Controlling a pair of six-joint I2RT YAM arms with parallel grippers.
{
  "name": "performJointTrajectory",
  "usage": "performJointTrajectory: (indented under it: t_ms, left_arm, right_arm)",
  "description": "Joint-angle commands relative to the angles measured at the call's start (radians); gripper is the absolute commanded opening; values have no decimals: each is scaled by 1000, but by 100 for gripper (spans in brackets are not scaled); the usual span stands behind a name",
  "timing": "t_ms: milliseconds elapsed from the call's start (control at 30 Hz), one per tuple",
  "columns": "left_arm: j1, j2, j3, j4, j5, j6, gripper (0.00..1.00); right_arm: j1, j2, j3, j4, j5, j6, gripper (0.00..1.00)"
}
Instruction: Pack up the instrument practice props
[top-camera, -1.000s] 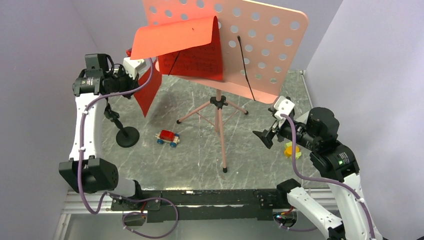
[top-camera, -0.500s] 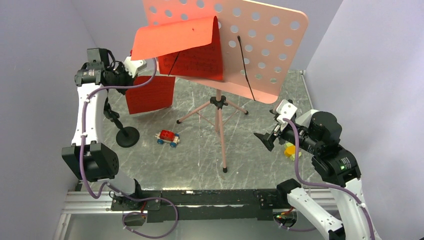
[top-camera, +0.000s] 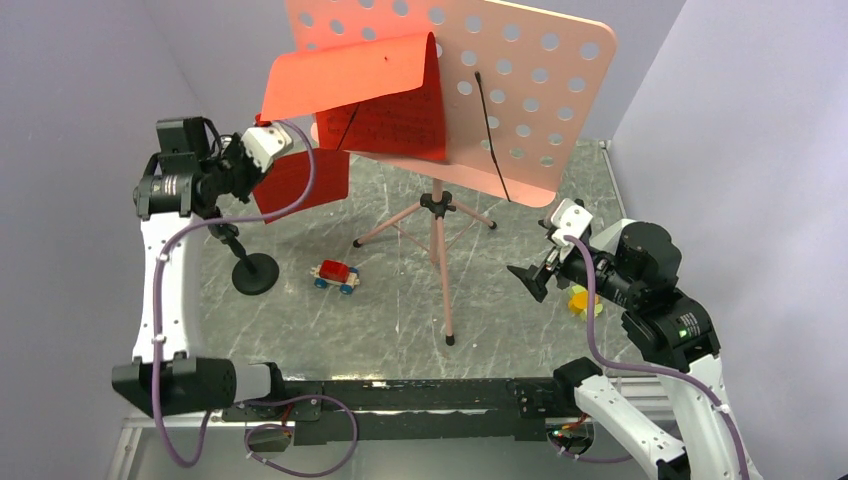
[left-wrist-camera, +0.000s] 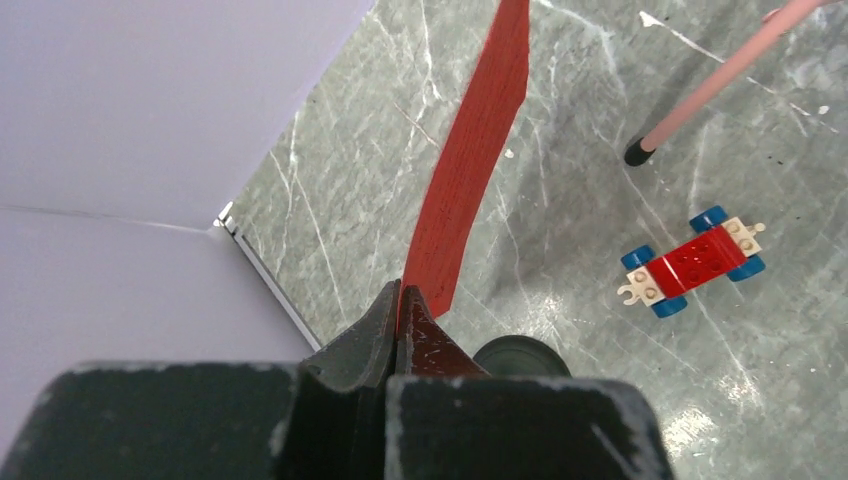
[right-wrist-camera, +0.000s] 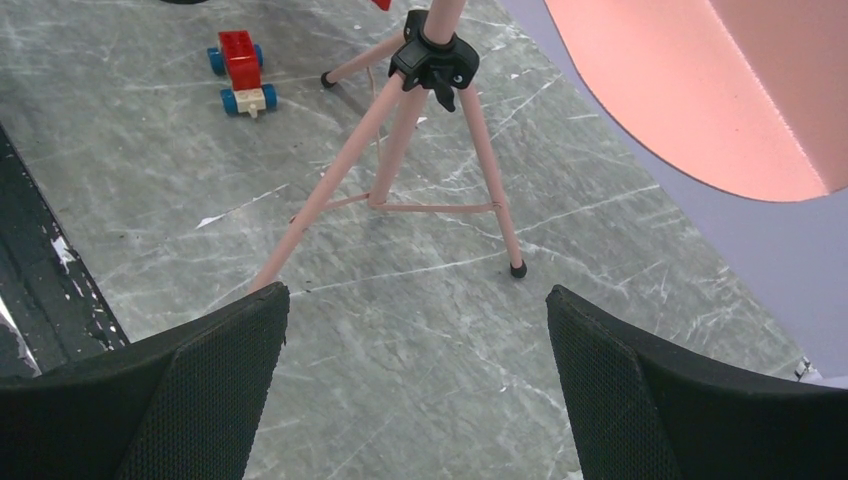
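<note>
The salmon-pink music stand (top-camera: 520, 90) stands mid-table on its tripod legs (right-wrist-camera: 400, 140). A red sheet (top-camera: 385, 95) of printed notes rests on its holed desk, the top edge curled forward. My left gripper (top-camera: 258, 180) is shut on the edge of a second red sheet (top-camera: 305, 178), which hangs in the air left of the stand. In the left wrist view this sheet (left-wrist-camera: 470, 150) runs edge-on away from the pinched gripper (left-wrist-camera: 405, 295). My right gripper (top-camera: 528, 275) hovers open and holds nothing, right of the tripod; in its wrist view the gripper (right-wrist-camera: 412, 300) faces bare tabletop.
A small red toy car (top-camera: 335, 274) with blue wheels sits left of the tripod. A black round-based post (top-camera: 255, 272) stands under my left arm. Something yellow (top-camera: 580, 299) lies under my right arm. Purple walls close in on both sides.
My left arm has drawn back to the left and turned the held red sheet from edge-on to nearly flat-on. The right arm stayed almost still.
</note>
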Motion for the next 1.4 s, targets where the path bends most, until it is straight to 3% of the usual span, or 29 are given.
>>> performJointTrajectory:
  t_ms: [0, 367, 733, 967, 1367]
  left_arm:
    - [-20, -87, -68, 30, 13, 10, 1]
    - [-23, -115, -151, 122, -79, 14, 1]
    - [-47, 174, -176, 421, -304, -71, 1]
    - [-46, 392, -50, 454, -388, -131, 1]
    - [-53, 580, 14, 597, -437, -126, 1]
  right_arm:
    - [-4, 7, 7, 41, -5, 6, 99]
    - [-3, 9, 21, 31, -1, 5, 99]
    - [-4, 1, 2, 42, 14, -3, 99]
    - [-30, -1, 2, 30, 12, -4, 99]
    - [-59, 21, 35, 0, 5, -16, 99]
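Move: The left hand, already pinching the hanging red sheet, has the open table patch about 17 cm ahead, 3 cm left and 32 cm below. On the table, the round black base is some 3 cm back and 7 left of that hand, the toy car 3 back and 12 right, the music stand's nearest foot 6 ahead and 17 right. From the right hand the patch is roughly 35 ahead, 55 left, 33 below. Backing 3 cm, the left hand then lowers the still-pinched red sheet forward-left some 25 cm towards the open patch. ##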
